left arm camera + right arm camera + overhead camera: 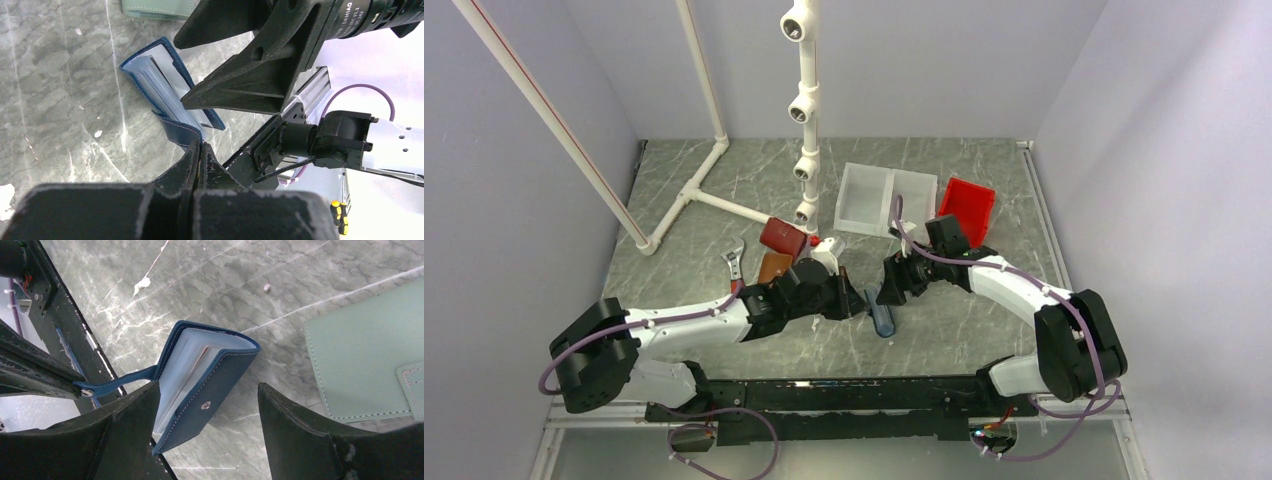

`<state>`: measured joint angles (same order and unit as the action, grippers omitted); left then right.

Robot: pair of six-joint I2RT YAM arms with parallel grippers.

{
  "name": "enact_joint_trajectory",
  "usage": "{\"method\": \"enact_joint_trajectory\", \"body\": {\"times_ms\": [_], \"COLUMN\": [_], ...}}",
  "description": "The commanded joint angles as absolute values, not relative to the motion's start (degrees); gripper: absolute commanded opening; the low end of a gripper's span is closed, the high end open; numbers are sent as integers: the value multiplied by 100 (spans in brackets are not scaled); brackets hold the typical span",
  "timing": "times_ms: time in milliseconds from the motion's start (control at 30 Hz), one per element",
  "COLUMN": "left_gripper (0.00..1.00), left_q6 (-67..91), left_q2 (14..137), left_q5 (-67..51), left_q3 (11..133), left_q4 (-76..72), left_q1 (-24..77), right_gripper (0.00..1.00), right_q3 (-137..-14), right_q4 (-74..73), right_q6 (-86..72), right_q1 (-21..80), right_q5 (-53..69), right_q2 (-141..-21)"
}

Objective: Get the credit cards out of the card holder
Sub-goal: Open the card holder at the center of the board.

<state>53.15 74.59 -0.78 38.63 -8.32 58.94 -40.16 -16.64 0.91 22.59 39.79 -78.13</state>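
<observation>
The navy blue card holder [220, 382] stands half open on the marble table, light blue leaves showing, a snap stud on its outer face. It also shows in the top view, as the card holder [882, 318] between the two arms. The credit cards are hidden inside it. My left gripper [200, 146] is shut on the card holder's blue strap [112, 385]. Seen from the left wrist, the card holder [160, 92] lies just beyond those fingertips. My right gripper [207, 387] is open and straddles the holder, its left finger [130, 430] against the leaves, its right finger [295, 430] apart from it.
A flat grey-green wallet [365, 365] lies behind the holder. Behind the left arm are a brown wallet [774, 266], a dark red wallet [782, 236] and a wrench [736, 262]. White bins [879, 198], a red bin [966, 208] and a PVC pipe frame [804, 100] stand at the back.
</observation>
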Motion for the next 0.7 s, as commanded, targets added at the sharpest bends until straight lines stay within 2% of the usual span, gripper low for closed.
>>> {"method": "enact_joint_trajectory", "body": {"times_ms": [0,200,667], "left_gripper": [0,0,0], "left_q6": [5232,5264,5199], "left_q2": [7205,7148,6960], "left_q5": [-134,-14,-18], "left_q3": [3917,3851,3876], "left_q4": [-910,-798,-468], "left_q1": [5880,5880,5862], "right_gripper": [73,67,22], "right_q3": [-4199,-4241,-4345], "right_q4": [-1629,-1697,-1839], "right_q6": [152,215,416], "right_q1": [2294,2294,2288], "right_q5": [3813,3667,3278], "right_q2": [-7804,-7756,-7781]}}
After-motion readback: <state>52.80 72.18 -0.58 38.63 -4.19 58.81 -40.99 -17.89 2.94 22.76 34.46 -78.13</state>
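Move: Just behind and below the right hand, about 3 cm back, 1 cm left and 2 cm down, is the middle of the blue card holder, its loose cover standing between the spread fingers. The green card holder lies flat some 6 cm ahead, 4 cm right and 5 cm below that hand. From the left hand, which already pinches the blue one's flap, the blue card holder's middle is roughly 4 cm right, 1 cm back and 4 cm lower. Closing its wide-open fingers to about a quarter of their span, the right hand brackets the edge of the blue cover, one finger inside and one outside, and eases about 1 cm forward and 1 cm right, sinking slightly, so the cover is drawn away from the cards. The left hand keeps its pinch on the flap and drifts about 1 cm left, against that opening. ##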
